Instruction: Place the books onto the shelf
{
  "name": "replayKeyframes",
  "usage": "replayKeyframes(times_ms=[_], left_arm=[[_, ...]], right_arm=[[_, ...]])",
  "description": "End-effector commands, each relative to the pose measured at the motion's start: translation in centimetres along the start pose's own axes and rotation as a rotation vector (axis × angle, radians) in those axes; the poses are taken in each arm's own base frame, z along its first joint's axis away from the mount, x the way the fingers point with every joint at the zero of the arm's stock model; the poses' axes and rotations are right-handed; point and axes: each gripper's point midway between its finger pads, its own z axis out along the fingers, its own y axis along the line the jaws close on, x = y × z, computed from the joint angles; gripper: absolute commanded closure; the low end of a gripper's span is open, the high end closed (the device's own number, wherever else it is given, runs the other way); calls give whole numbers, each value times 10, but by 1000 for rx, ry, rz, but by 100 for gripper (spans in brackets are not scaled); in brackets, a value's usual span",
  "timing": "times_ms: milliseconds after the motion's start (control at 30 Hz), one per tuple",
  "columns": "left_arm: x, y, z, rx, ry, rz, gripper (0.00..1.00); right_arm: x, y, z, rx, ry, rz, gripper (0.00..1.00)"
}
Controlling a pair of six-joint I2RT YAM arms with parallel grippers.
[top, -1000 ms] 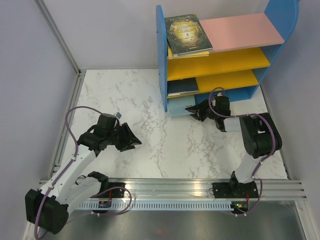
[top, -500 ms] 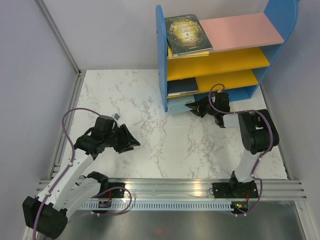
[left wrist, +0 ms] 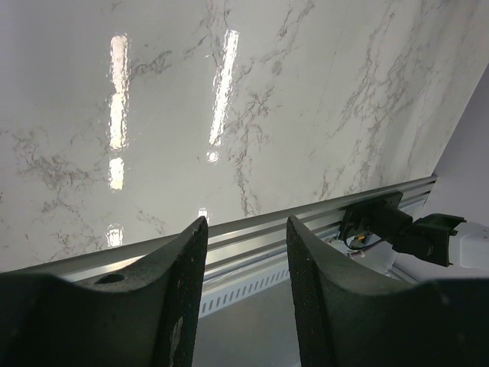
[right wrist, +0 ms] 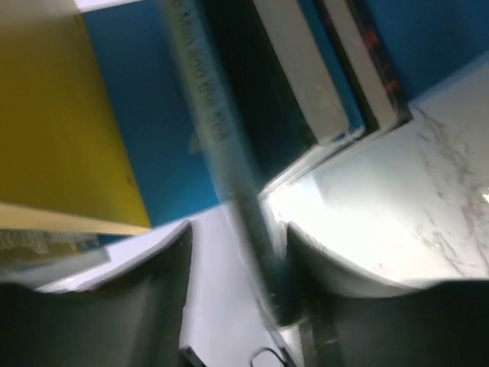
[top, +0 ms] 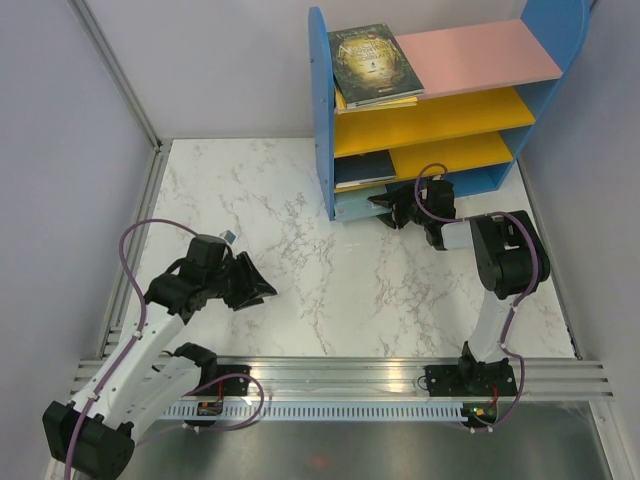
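Note:
The shelf point(top: 322, 120) stands at the back right. A dark green book point(top: 375, 62) lies on its pink top over a yellow one point(top: 385, 102). A dark navy book point(top: 364, 169) rests on the lower yellow board. My right gripper point(top: 385, 212) reaches into the bottom compartment beside a pale blue book point(top: 352, 205). In the right wrist view a blurred teal book edge point(right wrist: 205, 115) runs between the open fingers of the right gripper point(right wrist: 238, 229), close to the right finger point(right wrist: 328, 267), with two stacked books point(right wrist: 302, 69) behind. My left gripper point(top: 256, 286) point(left wrist: 244, 229) hangs open over bare marble.
The marble table point(top: 330, 280) is bordered by a metal rail point(top: 360, 370) along the near edge. Grey walls close in on the left and back. In the left wrist view the rail point(left wrist: 252, 229) and an arm base mount point(left wrist: 382, 222) show beyond the fingers.
My right gripper pushed further into the bottom compartment and its jaws widened. The shelf shifted slightly back. My left arm drew a little left and nearer.

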Motion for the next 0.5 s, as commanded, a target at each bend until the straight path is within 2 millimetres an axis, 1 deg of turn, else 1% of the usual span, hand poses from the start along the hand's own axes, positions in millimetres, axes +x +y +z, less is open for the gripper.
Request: replayKeyframes(times_ms=[0,100,233,467], left_arm=[[-3,7,0,-30,-17,10,50],[-2,8,2,-35,-14,8,50],[-3,8,3,-35,-10,7,51],[-3,8,7,-32,-7,7,50]], right_arm=[[8,-6,6,34,35,57,38],[13,-9,2,46,49,38,34],[18,-13,-2,61,64,30,34],[23,-9,-9,54,78,15,34]])
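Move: The light blue book, its near end still between the right fingers, has its middle about 9 cm ahead and 6 cm left of the right hand, at its height. The stacked books beneath it lie some 11 cm ahead, 7 cm left and 4 cm below, and the dark blue book on the shelf above is about 10 cm ahead, 5 cm left and 8 cm up. From the left hand, the light blue book lies some 35 cm ahead, 21 cm right and 5 cm lower. The right fingers spread to about two thirds open, one on either side of the light blue book's near spine end, and let go of it early on, before most of the backing off. With the fingers held wide the hand sinks about 2.5 cm and eases back some 2 cm towards the base, tipping down by roughly 5 degrees, so the book's end stands loose between the fingertips. ##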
